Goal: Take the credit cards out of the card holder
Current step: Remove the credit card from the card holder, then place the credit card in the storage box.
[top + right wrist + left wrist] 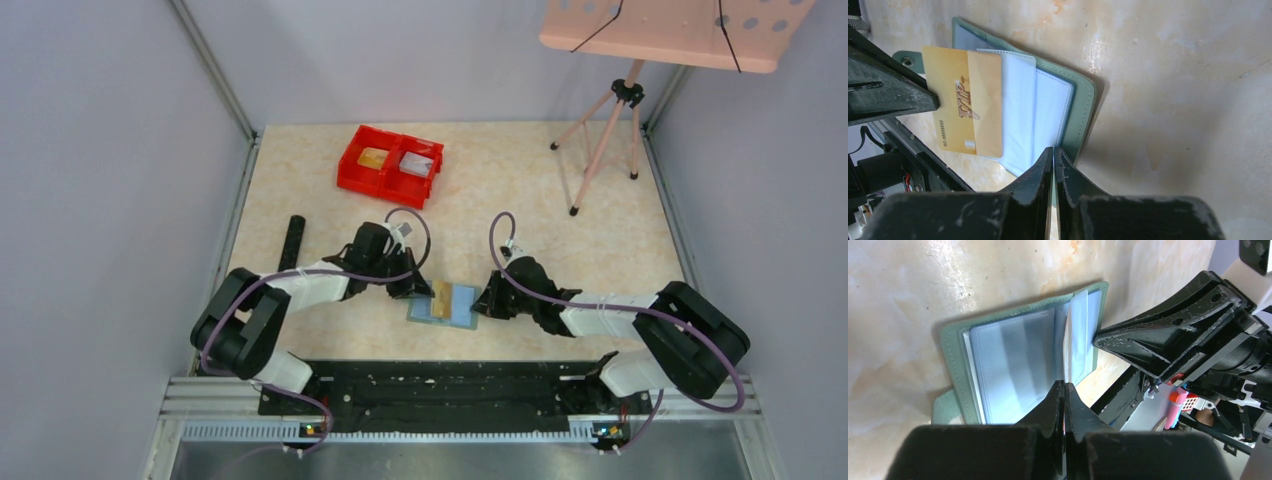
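The sage-green card holder (452, 312) lies open on the table between the two arms, its pale blue-grey pockets (1013, 360) facing up. A gold-yellow credit card (955, 100) marked VIP sticks halfway out of a pocket, towards the left arm. My left gripper (1064, 384) is shut on that card's outer edge, and from its own wrist view I see the card edge-on. My right gripper (1053, 150) is shut on the card holder's (1083, 100) opposite edge and holds it against the table. In the top view, the left gripper (418, 288) and right gripper (484, 303) flank the holder.
A red double bin (350, 178) stands at the back left, with a gold card (373, 158) in one half and a pale card (416, 164) in the other. A black bar (291, 243) lies behind the left arm. A pink tripod (610, 130) stands at the back right.
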`<action>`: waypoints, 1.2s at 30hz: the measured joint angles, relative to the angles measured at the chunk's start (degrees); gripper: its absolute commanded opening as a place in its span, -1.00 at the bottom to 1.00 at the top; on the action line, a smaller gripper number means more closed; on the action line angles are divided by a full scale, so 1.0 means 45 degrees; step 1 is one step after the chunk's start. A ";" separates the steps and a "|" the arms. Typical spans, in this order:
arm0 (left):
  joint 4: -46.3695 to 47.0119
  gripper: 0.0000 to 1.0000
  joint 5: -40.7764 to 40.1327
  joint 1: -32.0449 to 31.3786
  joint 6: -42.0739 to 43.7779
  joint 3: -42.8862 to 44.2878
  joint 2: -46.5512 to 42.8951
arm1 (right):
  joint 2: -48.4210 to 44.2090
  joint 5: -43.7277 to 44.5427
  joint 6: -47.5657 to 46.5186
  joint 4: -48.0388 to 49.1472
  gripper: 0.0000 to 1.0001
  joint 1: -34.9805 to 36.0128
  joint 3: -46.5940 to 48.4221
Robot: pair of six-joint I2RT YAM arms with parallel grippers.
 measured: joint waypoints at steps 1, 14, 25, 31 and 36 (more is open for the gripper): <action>-0.0112 -1.00 -0.0049 0.0029 0.0034 0.0000 -0.0170 | 0.0000 0.0000 0.0000 0.0000 -0.91 0.0000 0.0000; -0.3264 -1.00 -0.2064 0.0282 0.0665 0.0714 -0.3007 | -0.1302 0.0073 -0.1491 -0.1647 -0.84 0.0000 0.0151; -0.5353 -1.00 -0.2560 0.0296 0.1399 0.1812 -0.5017 | -0.2837 -0.0131 -0.3206 -0.3492 -0.28 -0.0068 0.1535; -0.5280 -1.00 -0.0029 0.0296 0.1705 0.1812 -0.5289 | -0.4444 -0.1792 -0.5051 -0.3978 0.11 -0.0073 0.3002; -0.4027 -1.00 0.1982 0.0204 0.1676 0.1326 -0.5591 | -0.5187 -0.3405 -0.6645 -0.4624 0.31 -0.0073 0.3755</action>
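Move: The left hand's shut fingers already hold the gold card by its left edge; its middle is about 2 cm right of that hand, 1 cm nearer the base and 1 cm lower. The open card holder's middle lies 2 cm right, 2 cm back and 4 cm down, its strap some 6 cm left, level fore-and-aft and 4 cm down. The right hand, on the holder's right margin, has the card about 8 cm left, 2 cm ahead and 3 cm up, and the holder's middle 7 cm left, 1 cm ahead and 1 cm down. The left hand keeps its pinch and lifts the card about 13 cm up off the holder, first swinging left and a little forward, then curving back right and towards the base while the fingertips tip up and the hand turns clockwise. The right hand comes off the holder's right margin, slowly at first, then rises fast to some 18 cm up, opening well past half as its fingers tip up and it turns counter-clockwise. ##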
